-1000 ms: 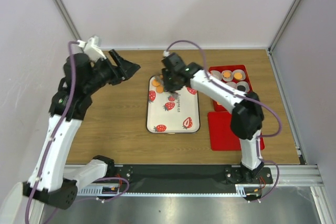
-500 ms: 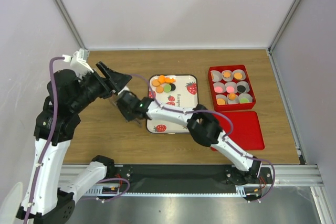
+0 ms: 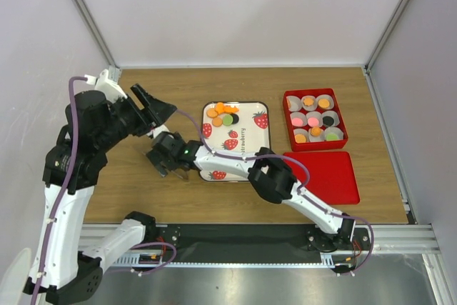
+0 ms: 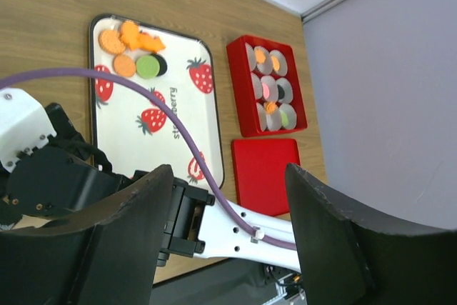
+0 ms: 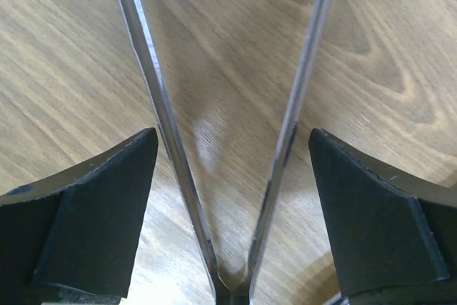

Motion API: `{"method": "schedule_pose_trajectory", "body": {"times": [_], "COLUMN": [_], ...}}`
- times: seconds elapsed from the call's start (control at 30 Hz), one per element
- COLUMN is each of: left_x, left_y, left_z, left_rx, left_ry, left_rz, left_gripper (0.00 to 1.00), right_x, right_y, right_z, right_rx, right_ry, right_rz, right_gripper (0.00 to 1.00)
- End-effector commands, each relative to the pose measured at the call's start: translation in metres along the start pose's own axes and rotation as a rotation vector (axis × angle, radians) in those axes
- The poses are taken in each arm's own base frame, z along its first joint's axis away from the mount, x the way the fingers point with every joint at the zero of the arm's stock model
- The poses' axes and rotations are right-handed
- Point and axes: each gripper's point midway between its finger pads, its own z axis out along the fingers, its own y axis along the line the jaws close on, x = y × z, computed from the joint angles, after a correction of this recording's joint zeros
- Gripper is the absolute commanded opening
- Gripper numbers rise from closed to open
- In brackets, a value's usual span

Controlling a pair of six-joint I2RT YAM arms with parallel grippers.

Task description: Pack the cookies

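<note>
The cookies (image 3: 223,114) lie in a small pile at the far end of the strawberry tray (image 3: 246,151): orange, green and black discs, also seen from the left wrist (image 4: 132,48). More cookies sit in paper cups in the red box (image 3: 314,119). My right gripper (image 3: 166,162) reaches low over the wood left of the tray. It is open (image 5: 232,137), and metal tongs (image 5: 161,112) spread in a V between its fingers without touching the pads. My left gripper (image 3: 153,108) hangs raised at the left, open and empty (image 4: 227,176).
A red lid (image 3: 325,176) lies flat in front of the red box. The right arm stretches across the tray's near half. Its purple cable (image 4: 178,126) crosses the left wrist view. Walls close in the table at the back and sides.
My right arm swung from the cookies on the tray to the wood left of it, and its jaws opened wide around the tongs. My left arm drew back a little.
</note>
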Motion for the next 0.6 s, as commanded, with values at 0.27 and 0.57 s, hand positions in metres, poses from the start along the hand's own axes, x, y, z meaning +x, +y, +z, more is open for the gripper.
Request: {"method": "schedule_pose_trajectory", "body": {"times": [0.27,0.57], "left_x": [-0.085,-0.072], "left_y": [-0.055,-0.070], "left_z": [-0.017,0.046], "left_rx": [0.105,0.234], "left_ry": [-0.255,-0.144], "left_rz": [0.055,0.052], "left_gripper": [0.72,0.70], "right_x": [-0.101,-0.049], "right_y": [-0.032,-0.207], "right_z": [-0.127,-0.267], "right_rx": [-0.002,0.362], "right_ry": [-0.201,-0.181], "right_rz": [0.103,0.497], "right_gripper": [0.93,0.89]}}
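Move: From the right hand, the last clustered cookies on the tray lie about 13 cm ahead and 19 cm to the right, only a couple of centimetres lower. The tongs lie on the table right beneath its fingers; the tray's middle is some 4 cm ahead and 24 cm right. From the left hand the cookies are roughly 20 cm ahead, 8 cm right and 38 cm below. Leaving the tongs, the open right hand climbs 20 cm and sweeps right over the tray; left rises too. ##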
